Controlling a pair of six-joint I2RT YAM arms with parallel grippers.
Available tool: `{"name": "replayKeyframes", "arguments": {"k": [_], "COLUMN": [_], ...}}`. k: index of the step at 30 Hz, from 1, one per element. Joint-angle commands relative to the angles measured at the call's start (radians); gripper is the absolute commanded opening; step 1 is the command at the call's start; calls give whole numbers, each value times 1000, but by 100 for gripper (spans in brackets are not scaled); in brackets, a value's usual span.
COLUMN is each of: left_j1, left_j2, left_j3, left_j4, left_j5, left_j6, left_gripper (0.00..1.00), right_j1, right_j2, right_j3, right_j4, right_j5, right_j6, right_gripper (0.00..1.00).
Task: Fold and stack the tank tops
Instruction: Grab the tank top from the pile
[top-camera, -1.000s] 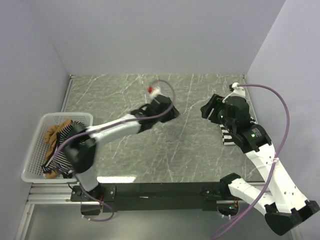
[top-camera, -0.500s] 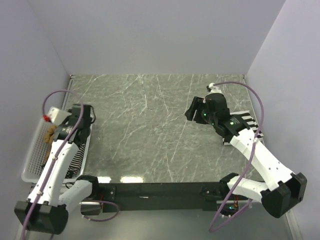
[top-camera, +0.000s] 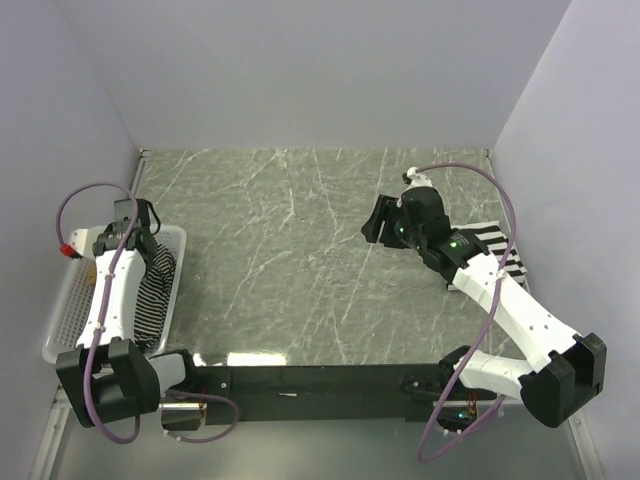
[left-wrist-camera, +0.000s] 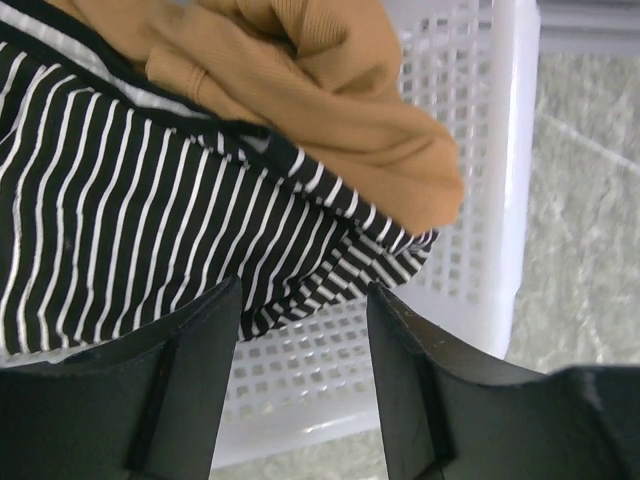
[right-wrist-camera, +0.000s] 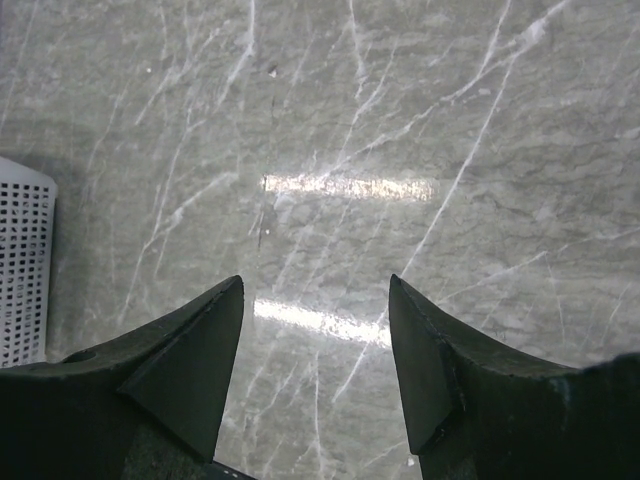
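Observation:
The thin-striped tank top (left-wrist-camera: 120, 220) lies crumpled in the white mesh basket (left-wrist-camera: 470, 250), with the tan-brown tank top (left-wrist-camera: 330, 90) bunched on top of it. My left gripper (left-wrist-camera: 303, 290) hovers open just above them, at the basket's edge, with nothing between its fingers; from above it (top-camera: 150, 252) sits over the basket (top-camera: 62, 315). The wide-striped tank top (top-camera: 493, 238) lies folded flat at the right of the table, partly under my right arm. My right gripper (top-camera: 375, 225) hangs open and empty over bare table (right-wrist-camera: 316, 282), left of that top.
The basket stands at the table's left edge; one corner of it (right-wrist-camera: 22, 270) shows in the right wrist view. Purple cables loop off both wrists. Walls close the table in at the back and sides. The marble tabletop (top-camera: 290, 240) lies between the two grippers.
My left arm swung from the table's middle back to the left, over the basket, and its jaws widened. My right gripper drifted left, away from the folded wide-striped top.

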Motion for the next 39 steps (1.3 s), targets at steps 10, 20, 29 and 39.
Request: {"name": "replayKeyframes", "arguments": {"k": [10, 20, 29, 39], "left_j1": [89, 187, 190, 189], "left_j2": [-6, 89, 25, -266], "left_j3": [-26, -26, 11, 207], "left_j4": [145, 240, 200, 234], "left_j5": [-12, 126, 149, 364], "left_j6": [-9, 77, 135, 338], "left_gripper": [59, 48, 1, 1], "right_j1": [4, 4, 5, 4], "right_j2": [-39, -43, -59, -63], "right_j3": [-44, -73, -69, -32], "right_j4": [36, 42, 32, 18], "right_j5": [-5, -13, -7, -8], "right_j6": [-2, -5, -8, -18], "right_gripper": [66, 66, 64, 64]}}
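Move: The left hand hangs open over the far part of the laundry basket. The striped tank top's middle is about 8 cm back from it, hardly to either side, and 4 cm below. The brown cloth bunches some 6 cm to the left and 2 cm back; the basket's own middle lies about 8 cm back and 4 cm left. From the right hand the tank top is roughly 45 cm left, 14 cm back and 12 cm below. The left fingers shut on the tank top's dark-trimmed edge, next to the brown cloth, after easing about 5 cm left, a little forward and slightly down to reach it. Keeping that pinch, the hand then pulls up fast, some 12 cm, drifting 2 cm right, with the fingertips tilting up and outward about 20 degrees. The right hand, empty and still open, sinks about 2 cm. ##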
